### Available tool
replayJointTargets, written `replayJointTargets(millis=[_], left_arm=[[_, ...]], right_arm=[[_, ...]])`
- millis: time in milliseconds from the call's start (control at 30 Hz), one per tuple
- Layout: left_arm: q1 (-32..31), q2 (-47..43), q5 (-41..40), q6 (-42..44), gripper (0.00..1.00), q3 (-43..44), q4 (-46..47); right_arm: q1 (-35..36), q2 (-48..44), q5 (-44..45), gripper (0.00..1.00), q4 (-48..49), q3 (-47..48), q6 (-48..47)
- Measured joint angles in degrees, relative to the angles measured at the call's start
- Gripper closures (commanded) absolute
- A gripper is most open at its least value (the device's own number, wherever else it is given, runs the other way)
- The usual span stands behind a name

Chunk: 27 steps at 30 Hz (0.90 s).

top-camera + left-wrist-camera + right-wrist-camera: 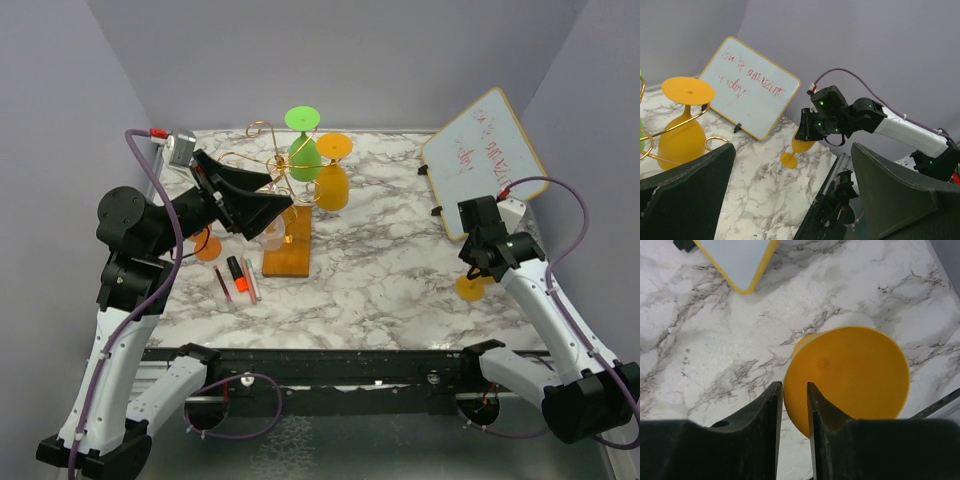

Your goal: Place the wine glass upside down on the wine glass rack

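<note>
An orange wine glass stands upright on the marble near the right front corner, and its bowl fills the right wrist view. My right gripper hangs over it. Its jaws stand a narrow gap apart astride the bowl's near rim, one fingertip over the bowl and the other outside it. The wine glass rack, gold wire on a wooden base, stands at centre left. A green glass and an orange glass hang on it upside down. My left gripper hovers wide open beside the rack, holding nothing.
A yellow-framed whiteboard leans at the back right, close behind the right arm. Several markers and another orange glass lie left of the rack's base, under the left arm. The table's front rail runs along the near edge.
</note>
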Motion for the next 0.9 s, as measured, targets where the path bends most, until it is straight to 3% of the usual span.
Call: replayJointTargets(millis=[67,167,200,533,900], left_arm=[[0.0,0.09,-0.15,0.0,0.01,0.0,-0.09],[0.0,0.28,-0.28,0.0,0.01,0.0,-0.09],[0.0,0.39,-0.35,-0.04,0.01,0.0,-0.09],[0.0,2.99,-0.33,-3.85,0.01,-0.39,2.43],[-2.51,11.15,-4.15,-18.38,0.04,-1.05,11.39]], right_arm=[[0.02,-0.11,0.0,0.75,0.02,-1.53,0.31],[0.0,-0.76,-0.24,0.97,0.39,-3.08,0.68],[0.0,-1.14,-0.39,0.99,0.42,-3.28,0.74],[0.0,-4.39,-4.63,0.99,2.99,1.75,-0.94],[0.0,-15.39,-16.79,0.99,18.43,4.63,-0.87]])
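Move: The standing orange wine glass has its near-left rim already between the right fingers, its middle some 3 cm to the right, level ahead and about 8 cm below. The whiteboard's middle is roughly 30 cm ahead and 8 cm right; the rack about 15 cm ahead and 48 cm left. From the empty left hand, the wine glass lies about 52 cm right, 5 cm ahead and 38 cm lower, the rack's hanging orange glass 22 cm ahead, 14 cm right and 22 cm lower. The right hand dips about 1.5 cm, shuts its part-open fingers on the rim, then lifts the wine glass fast, ending some 14 cm above its start and about 6 cm to the left and a little forward, the fingers tipping up towards level. Meanwhile the left hand, still open, eases about 6 cm forward and some 3 cm right, tipping down. ##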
